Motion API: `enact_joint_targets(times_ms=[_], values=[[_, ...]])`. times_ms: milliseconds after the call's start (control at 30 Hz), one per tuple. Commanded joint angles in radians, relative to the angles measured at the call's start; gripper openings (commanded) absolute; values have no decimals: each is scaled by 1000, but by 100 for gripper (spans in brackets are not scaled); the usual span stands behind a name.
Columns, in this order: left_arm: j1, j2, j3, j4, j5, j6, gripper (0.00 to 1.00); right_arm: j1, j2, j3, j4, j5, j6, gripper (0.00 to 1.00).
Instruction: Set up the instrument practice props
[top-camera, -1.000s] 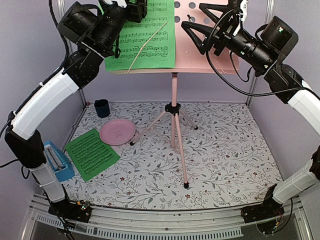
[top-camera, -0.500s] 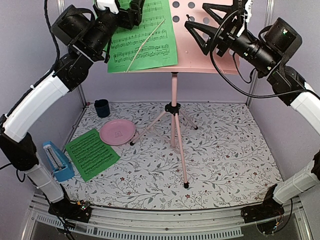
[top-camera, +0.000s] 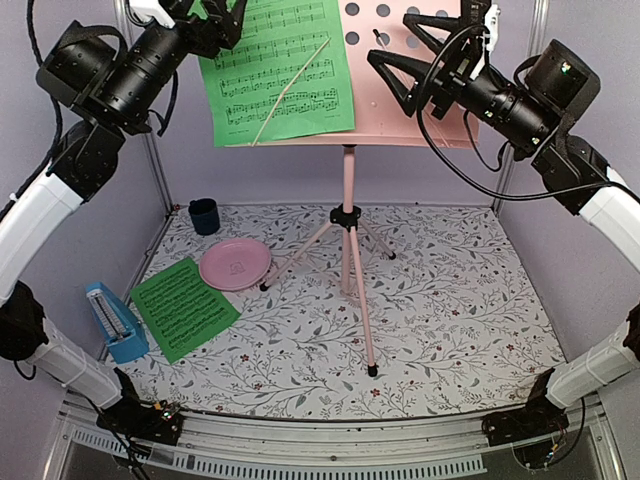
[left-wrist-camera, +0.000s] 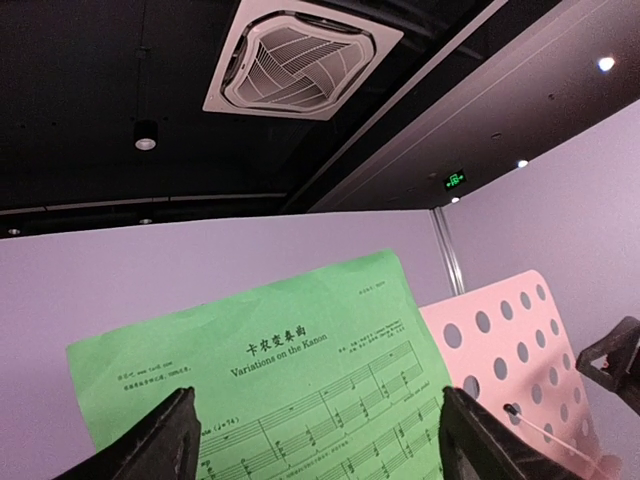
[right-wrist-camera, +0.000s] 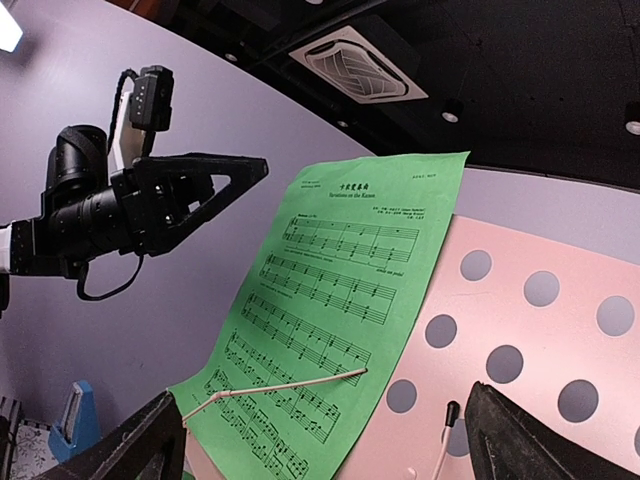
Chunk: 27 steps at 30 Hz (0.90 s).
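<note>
The pink music stand (top-camera: 349, 190) stands in the middle of the table. One green sheet-music page (top-camera: 282, 70) leans on the left half of its perforated desk (top-camera: 410, 110), with a thin wire arm (top-camera: 290, 90) across it. My left gripper (top-camera: 215, 22) is open just left of the page's top corner, apart from it; its wrist view shows the page (left-wrist-camera: 300, 370) between spread fingers (left-wrist-camera: 160, 440). My right gripper (top-camera: 390, 38) hangs open before the desk's bare right half (right-wrist-camera: 520, 310), holding nothing. A second green page (top-camera: 185, 305) and the blue metronome (top-camera: 115, 322) lie on the table at left.
A round pink disc (top-camera: 235, 264) and a small dark blue cup (top-camera: 204, 215) sit near the back left. The stand's tripod legs (top-camera: 362, 320) spread across the middle of the floral mat. Purple walls and metal posts (top-camera: 510, 170) close in the back and sides.
My left arm has drawn to the left off the green page, its jaws widening. The page stays on the desk. The right arm has barely shifted.
</note>
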<state>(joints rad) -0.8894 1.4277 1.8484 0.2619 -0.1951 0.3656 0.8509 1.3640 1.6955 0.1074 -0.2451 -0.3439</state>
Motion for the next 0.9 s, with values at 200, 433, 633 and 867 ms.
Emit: enact_joint_targets(times_ms=[200, 433, 633, 867], values=[[1, -102, -91, -170, -246, -119, 84, 6, -41, -11, -45, 23, 35, 99], [111, -246, -250, -418, -260, -382, 87, 5, -72, -45, -169, 31, 95, 99], [184, -324, -423, -543, -194, -518, 87, 5, -125, -138, -197, -18, 150, 100], [236, -433, -619, -448, 37, -523, 77, 6, -145, -215, -196, -50, 181, 98]])
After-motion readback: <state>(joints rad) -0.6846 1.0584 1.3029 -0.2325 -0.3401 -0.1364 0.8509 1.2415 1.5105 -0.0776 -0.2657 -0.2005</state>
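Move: The second green sheet lies on the table roughly 22 cm left of the left hand, 5 cm ahead and 65 cm below. The plate is about 11 cm left and 22 cm ahead of that hand at table height. The music sheet already on the stand is some 10 cm ahead, 8 cm right and 10 cm lower. From the right hand, the table sheet lies about 44 cm left, 8 cm ahead and 60 cm down. Down, and less so to the left, the left hand sinks some 22 cm from before the stand's sheet past its left edge towards the table sheet, tipping about 40 degrees from pointing upward to nearly level, fingers staying open. The right hand, also wide open, sinks about 8 cm before the stand and tips down slightly. ##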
